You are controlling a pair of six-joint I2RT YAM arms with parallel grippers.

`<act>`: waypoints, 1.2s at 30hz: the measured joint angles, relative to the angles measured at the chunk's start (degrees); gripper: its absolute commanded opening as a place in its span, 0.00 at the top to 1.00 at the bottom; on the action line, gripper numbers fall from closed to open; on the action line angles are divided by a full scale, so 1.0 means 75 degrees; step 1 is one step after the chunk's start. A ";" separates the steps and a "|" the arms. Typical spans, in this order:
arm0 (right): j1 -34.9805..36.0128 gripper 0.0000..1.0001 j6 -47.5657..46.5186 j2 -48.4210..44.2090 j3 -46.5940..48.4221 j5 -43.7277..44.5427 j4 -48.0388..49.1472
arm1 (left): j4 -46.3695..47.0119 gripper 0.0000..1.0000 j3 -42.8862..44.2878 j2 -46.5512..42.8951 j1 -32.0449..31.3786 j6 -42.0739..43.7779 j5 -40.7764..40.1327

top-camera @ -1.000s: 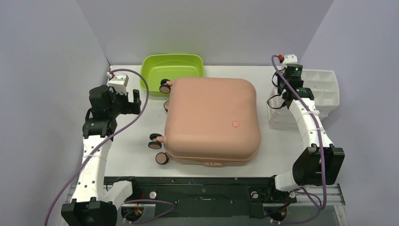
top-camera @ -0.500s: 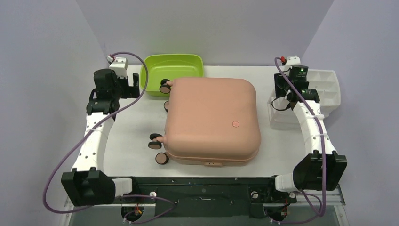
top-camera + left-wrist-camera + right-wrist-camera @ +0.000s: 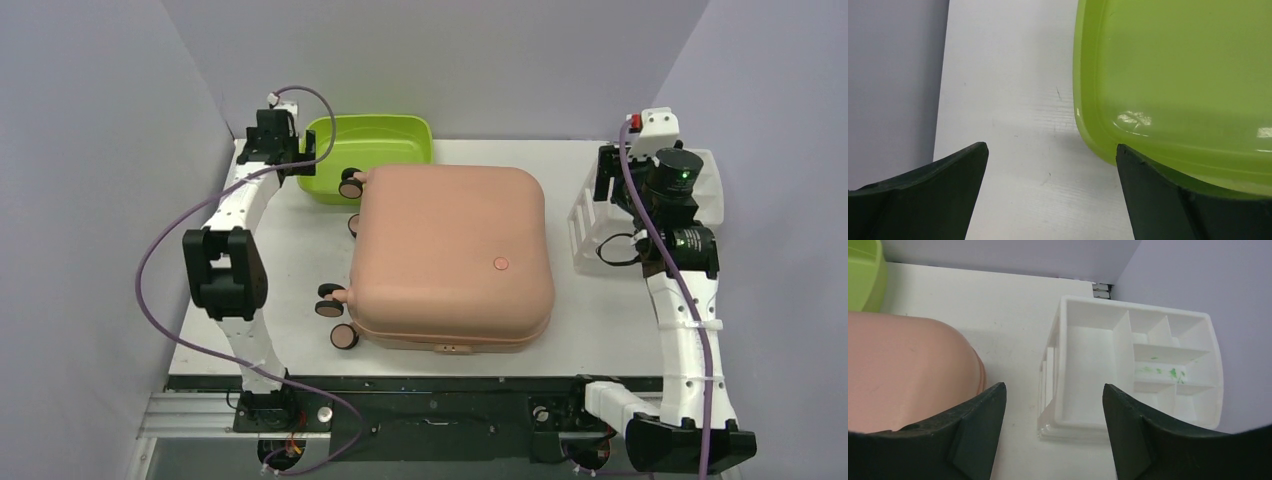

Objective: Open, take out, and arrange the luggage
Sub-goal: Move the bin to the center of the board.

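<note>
The luggage (image 3: 450,255) is a salmon-pink hard-shell suitcase lying flat and closed mid-table, its caster wheels (image 3: 338,322) on the left side. My left gripper (image 3: 297,160) hovers open at the far left, beside the left rim of the lime-green tub (image 3: 1173,75), apart from the luggage. In the left wrist view bare table shows between the left gripper's (image 3: 1052,150) fingers. My right gripper (image 3: 610,185) is open above the white organizer's left edge. In the right wrist view the right gripper (image 3: 1054,390) holds nothing.
The lime-green tub (image 3: 368,150) stands at the far left, touching or nearly touching a luggage wheel. The white divided organizer (image 3: 690,195) sits at the right edge. Purple walls close in the left, back and right. Bare table strips flank the luggage.
The left arm has reached farther back, up to the tub's left rim. The right arm has swung right and lifted over the organizer's edge, and its jaws have opened.
</note>
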 measured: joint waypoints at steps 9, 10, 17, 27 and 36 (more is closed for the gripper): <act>0.0111 0.35 0.0425 -0.0758 -0.0595 -0.0629 -0.0070 | -0.0746 0.14 0.1285 0.1903 0.0003 -0.0181 -0.0685; 0.0122 0.35 0.0463 -0.0828 -0.0664 -0.0682 -0.0076 | -0.0801 0.16 0.1373 0.2002 0.0000 -0.0189 -0.0737; 0.0152 0.35 0.0664 -0.1125 -0.0854 -0.0933 -0.0093 | -0.1075 0.32 0.1751 0.2381 0.0000 -0.0265 -0.1081; 0.0195 0.35 0.0708 -0.1323 -0.0901 -0.1134 -0.0093 | -0.1230 0.35 0.1201 0.2276 0.0003 -0.0443 -0.1530; 0.0198 0.36 0.0708 -0.1326 -0.0985 -0.1218 -0.0105 | -0.1513 0.34 -0.1125 0.0670 0.0659 -0.0697 -0.1413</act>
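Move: The green bin lies with its middle about 4 cm ahead of the left hand, 18 cm to its right and some 14 cm below; its left wall is just under the hand. The suitcase's far-left wheels stand about 16 cm right and 11 cm back, roughly 10 cm below the hand, and the suitcase's middle 40 cm right, 21 cm back and 6 cm lower. From the right hand the bin's middle is about 22 cm ahead, 56 cm left and 31 cm below. The bin's left wall gets hooked from the inside by the left hand's right finger: the hand first sinks about 10 cm, easing slightly forward, and the fingers narrow from wide open to about two thirds without pinching. Then it drags back about 11 cm and left some 5, tipping down and turning counter-clockwise. The empty right hand shifts about 4 cm back and 4 left. ##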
